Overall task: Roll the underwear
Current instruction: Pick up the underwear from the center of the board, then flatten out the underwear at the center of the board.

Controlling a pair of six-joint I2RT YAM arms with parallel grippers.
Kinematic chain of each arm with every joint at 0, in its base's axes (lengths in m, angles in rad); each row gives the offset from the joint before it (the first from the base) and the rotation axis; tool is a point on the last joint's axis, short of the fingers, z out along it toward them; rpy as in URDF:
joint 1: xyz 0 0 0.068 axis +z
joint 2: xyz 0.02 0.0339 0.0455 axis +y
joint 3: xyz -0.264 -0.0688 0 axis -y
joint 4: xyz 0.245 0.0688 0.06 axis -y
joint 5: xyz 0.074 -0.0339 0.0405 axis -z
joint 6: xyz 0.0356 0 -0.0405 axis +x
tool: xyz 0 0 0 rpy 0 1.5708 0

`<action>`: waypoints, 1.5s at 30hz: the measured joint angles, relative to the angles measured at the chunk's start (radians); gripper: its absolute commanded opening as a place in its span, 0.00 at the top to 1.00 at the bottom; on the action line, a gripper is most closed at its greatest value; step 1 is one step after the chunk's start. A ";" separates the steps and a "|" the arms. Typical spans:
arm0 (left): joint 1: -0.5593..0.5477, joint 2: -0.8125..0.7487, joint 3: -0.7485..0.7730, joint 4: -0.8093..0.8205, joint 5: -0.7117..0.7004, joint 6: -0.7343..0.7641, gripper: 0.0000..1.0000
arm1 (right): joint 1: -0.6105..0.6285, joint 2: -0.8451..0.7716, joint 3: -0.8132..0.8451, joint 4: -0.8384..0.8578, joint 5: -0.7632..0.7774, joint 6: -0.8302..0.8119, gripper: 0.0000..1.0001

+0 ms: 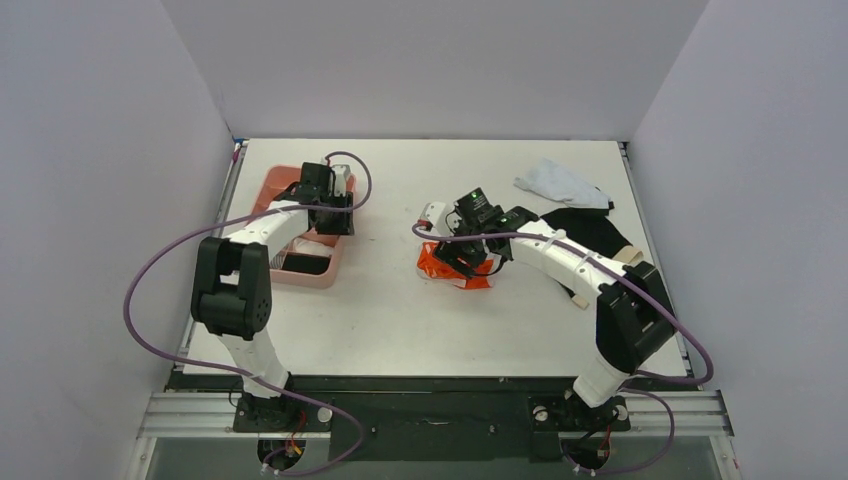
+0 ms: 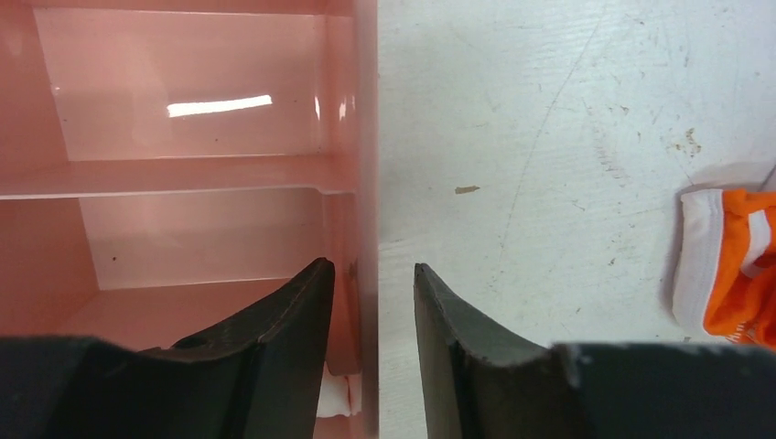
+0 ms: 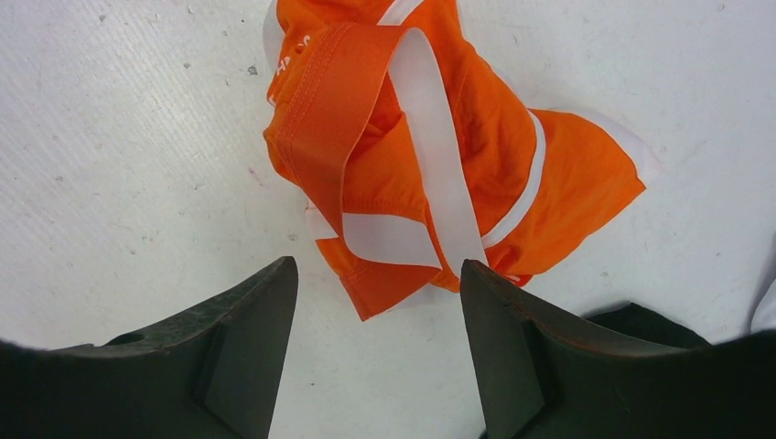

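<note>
The orange underwear (image 1: 445, 267) with white stripes lies crumpled mid-table. It fills the top of the right wrist view (image 3: 430, 146) and shows at the right edge of the left wrist view (image 2: 741, 265). My right gripper (image 1: 468, 255) hangs just over it, open; a corner of the cloth lies before the fingertips (image 3: 375, 265) and nothing is held. The black underwear (image 1: 590, 232) with a beige waistband lies flat at the right, partly under the right arm. My left gripper (image 1: 335, 212) (image 2: 371, 267) stands astride the pink bin's right wall (image 2: 352, 183), jaws narrow, a strip of table showing beside the right finger.
The pink divided bin (image 1: 272, 190) stands at the left and holds a white item (image 1: 315, 243) and a dark one (image 1: 305, 264). A pale grey cloth (image 1: 560, 183) lies at the back right.
</note>
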 measured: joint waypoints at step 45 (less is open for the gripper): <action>-0.175 -0.471 -0.104 0.154 0.442 0.124 0.03 | -0.105 -0.221 0.376 -0.217 -0.180 0.156 1.00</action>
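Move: The right hand, fingers open, hovers over the near part of the underwear, whose middle is about 4 cm ahead, 2 cm to the left and 4 cm below. The black garment lies some 26 cm to this hand's right and 5 cm ahead; the pink box's middle is about 32 cm left and 12 cm ahead. From the left hand, at the box's right rim, the underwear is about 23 cm to the right and 4 cm back. The right hand dips about 3 cm down and slightly forward-left into the underwear, shuts its fingers fully on the orange cloth and hauls it more than 20 cm up, drifting back over where it started while the fingers tilt some 20 degrees further to the left. Meanwhile the left hand opens wide around the box's right rim, comes off it straight up and then swings back and about 12 cm to the right, still open, tilting up and turning clockwise, towards the raised underwear. ##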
